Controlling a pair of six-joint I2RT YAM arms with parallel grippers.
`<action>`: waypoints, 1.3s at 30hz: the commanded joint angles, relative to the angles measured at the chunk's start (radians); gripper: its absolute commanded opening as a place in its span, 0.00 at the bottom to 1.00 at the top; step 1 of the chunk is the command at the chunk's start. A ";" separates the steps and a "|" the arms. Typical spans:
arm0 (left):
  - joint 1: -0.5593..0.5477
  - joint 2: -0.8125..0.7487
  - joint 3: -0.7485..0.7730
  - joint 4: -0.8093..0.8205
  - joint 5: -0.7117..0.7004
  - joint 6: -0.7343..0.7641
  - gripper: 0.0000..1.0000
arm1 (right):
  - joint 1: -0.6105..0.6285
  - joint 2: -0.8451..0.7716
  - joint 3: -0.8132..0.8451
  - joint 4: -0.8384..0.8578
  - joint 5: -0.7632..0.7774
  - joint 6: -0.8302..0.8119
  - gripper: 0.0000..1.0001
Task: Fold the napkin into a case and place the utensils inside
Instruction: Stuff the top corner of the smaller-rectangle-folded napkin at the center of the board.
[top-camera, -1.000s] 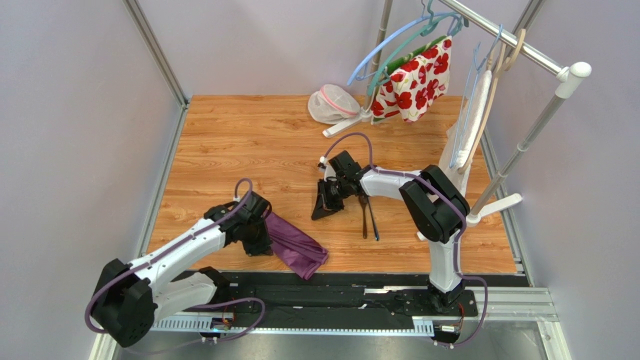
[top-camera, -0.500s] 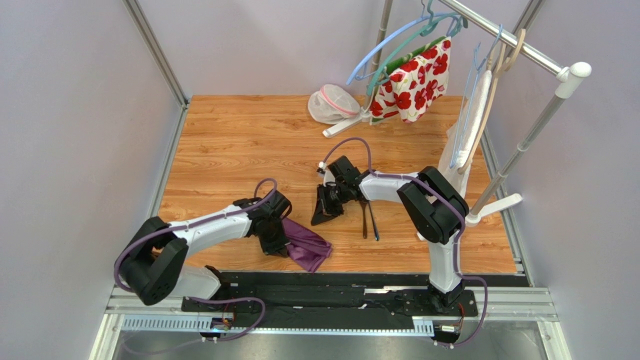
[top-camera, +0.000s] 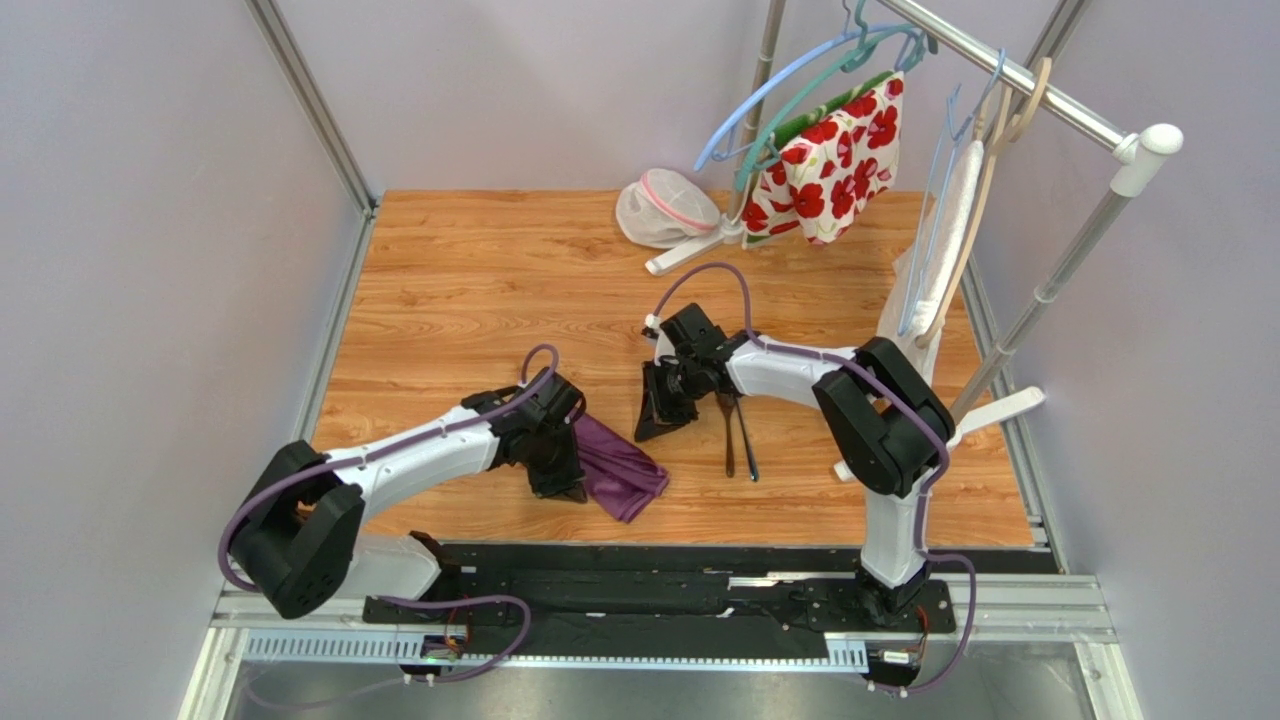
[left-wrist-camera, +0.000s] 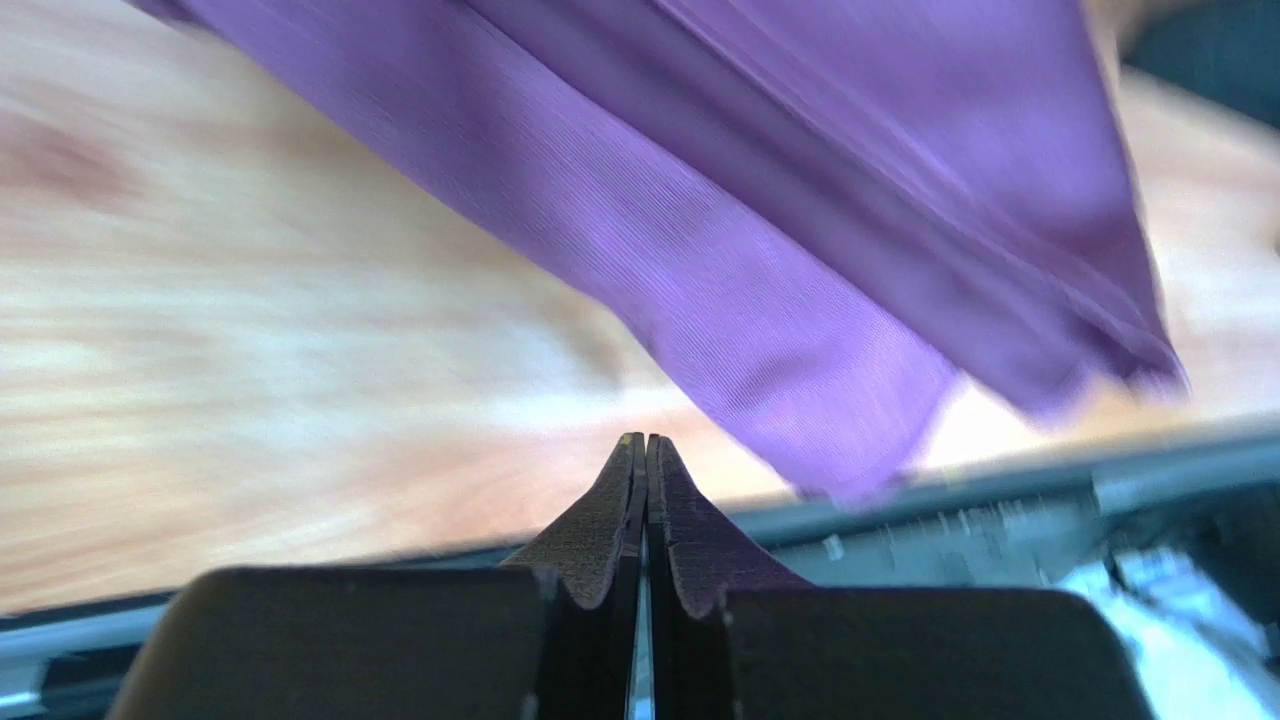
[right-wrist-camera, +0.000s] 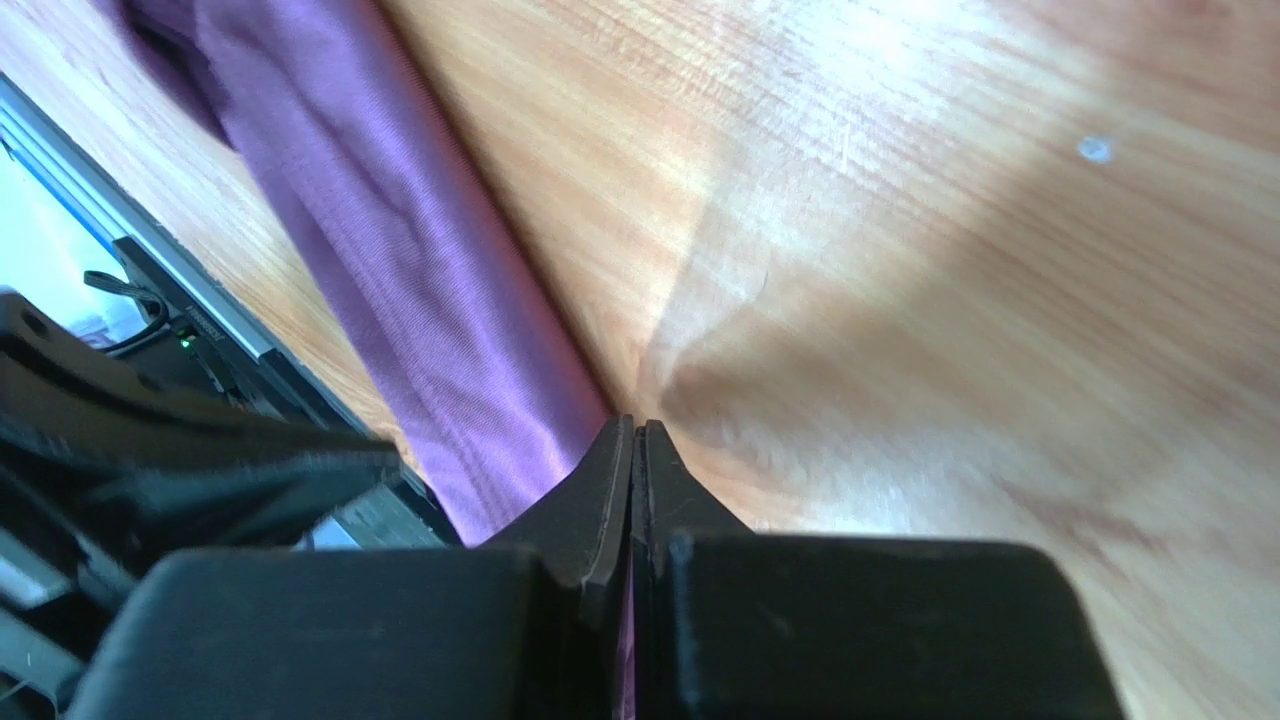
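Observation:
The dark purple napkin lies bunched on the wooden table near the front edge. My left gripper is shut with nothing between its jaws and sits against the napkin's left side. In the left wrist view the cloth fills the top, beyond the gripper. My right gripper is shut just above the napkin's far edge. In its wrist view the gripper meets the cloth's edge, and purple shows through the slit. The two dark utensils lie side by side to the right of it.
A white mesh pouch lies at the back. A floral cloth and a white garment hang from the rack on the right. The black rail runs along the near edge.
My left gripper moved a little to the right and the napkin shifted slightly with it, keeping about the same shape. The right gripper barely moved.

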 joint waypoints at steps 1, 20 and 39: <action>-0.022 -0.044 0.013 0.046 0.158 0.031 0.04 | -0.003 -0.093 -0.021 -0.028 0.051 -0.040 0.00; -0.024 0.087 0.071 0.132 0.074 -0.009 0.01 | 0.195 -0.368 -0.073 -0.253 0.544 -0.272 0.41; 0.030 0.076 -0.065 0.362 0.082 -0.002 0.00 | 0.398 -0.400 -0.119 -0.144 0.406 -0.623 0.58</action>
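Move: The napkin strip's near end lies some 9 cm back of the right fingertips, about level sideways and 1 cm lower. The strip's middle is roughly 4 cm back and 5 cm to their left; the utensils lie about 12 cm to their right, level ahead. From the left fingertips the strip's near half is about 3 cm ahead, 4 cm right and 1 cm below, with the board's front edge roughly 7 cm straight back. The right hand leaves the napkin's outer edge, lifting and easing some 4 cm right, then swings back towards the near end while climbing, its jaws opening from shut to over half and its wrist turning about 50 degrees in all, partly counter-clockwise; it ends about 8 cm back and 6 cm up after a slight dip. The left hand, fingers staying shut, hops up and right off the bare board, then works forward and sinks until its tips come down on the napkin's lower layer, beside the stitched upper fold, about 5 cm from where it began. ##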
